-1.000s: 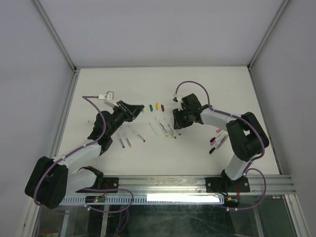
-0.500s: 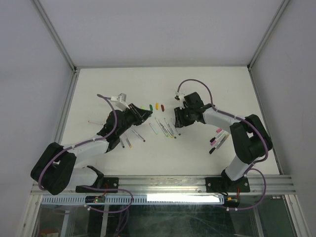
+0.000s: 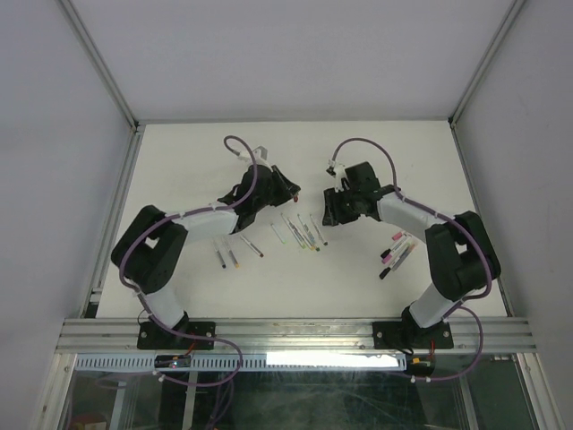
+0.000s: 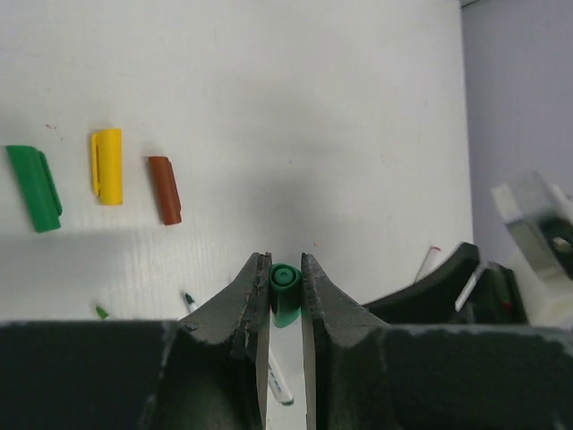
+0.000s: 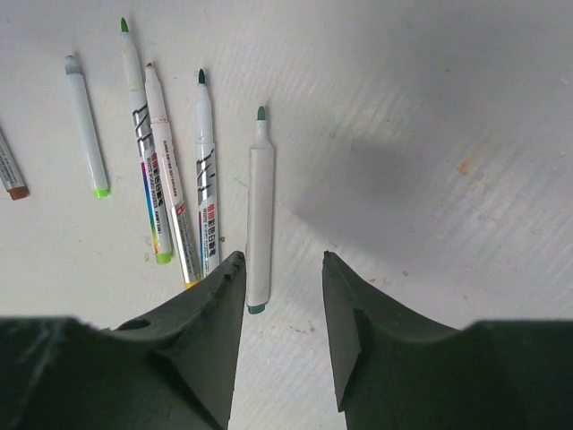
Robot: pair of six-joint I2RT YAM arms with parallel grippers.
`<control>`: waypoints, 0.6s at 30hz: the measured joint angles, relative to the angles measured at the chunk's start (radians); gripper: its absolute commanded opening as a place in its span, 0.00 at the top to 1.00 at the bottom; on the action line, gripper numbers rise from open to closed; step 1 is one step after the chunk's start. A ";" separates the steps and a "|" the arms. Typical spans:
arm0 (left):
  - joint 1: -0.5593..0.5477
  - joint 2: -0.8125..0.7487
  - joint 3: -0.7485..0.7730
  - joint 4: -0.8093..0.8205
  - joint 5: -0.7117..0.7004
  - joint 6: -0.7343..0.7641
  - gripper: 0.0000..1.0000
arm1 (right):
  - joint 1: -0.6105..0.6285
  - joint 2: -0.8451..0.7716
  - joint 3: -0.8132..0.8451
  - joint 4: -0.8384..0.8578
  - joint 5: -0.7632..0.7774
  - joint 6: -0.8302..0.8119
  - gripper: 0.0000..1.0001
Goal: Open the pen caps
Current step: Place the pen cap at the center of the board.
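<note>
My left gripper (image 4: 285, 267) is shut on a green pen cap (image 4: 286, 294), held end-on a little above the table. Three loose pen caps lie in a row ahead of it on the left: green (image 4: 34, 188), yellow (image 4: 107, 167) and maroon (image 4: 165, 190). In the top view the left gripper (image 3: 285, 188) covers that row. My right gripper (image 5: 282, 267) is open with nothing between its fingers. It hovers just right of a white uncapped pen with a green tip (image 5: 260, 215). In the top view the right gripper (image 3: 333, 210) is right of the uncapped pens (image 3: 302, 233).
Several more uncapped pens (image 5: 175, 179) lie side by side left of the right gripper. A few pens (image 3: 238, 252) lie nearer the left arm. Capped pens (image 3: 396, 251) are grouped at the right by the right arm's elbow.
My left arm has swung right with the green cap, ending over the row of loose caps. The right gripper has drawn slightly right, away from the pens.
</note>
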 measured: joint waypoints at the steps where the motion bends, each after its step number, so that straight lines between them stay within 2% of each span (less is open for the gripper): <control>1: -0.005 0.039 0.048 -0.036 -0.006 0.004 1.00 | -0.008 -0.005 0.000 -0.001 -0.004 0.000 0.58; 10: -0.039 0.341 0.471 -0.352 -0.051 0.065 1.00 | -0.065 -0.032 0.000 -0.002 -0.029 0.001 0.58; 18: -0.065 0.479 0.678 -0.554 -0.115 0.126 0.98 | -0.095 -0.058 0.000 -0.002 -0.043 0.002 0.58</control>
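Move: The left hand holds a dark green pen cap; its free spot, at the right end of the cap row, lies about 8 cm ahead, 4 cm right and 11 cm below. The brown cap stands 7 cm ahead, straight in line, the yellow cap 8 cm ahead and 3 cm left, and the rightmost uncapped pen 3 cm back, 5 cm right. From the empty right hand that spot is roughly 12 cm ahead, 7 cm left, 6 cm below. Left hand carries its cap about 10 cm down, right and forward towards the row's end; right edges rightward. ##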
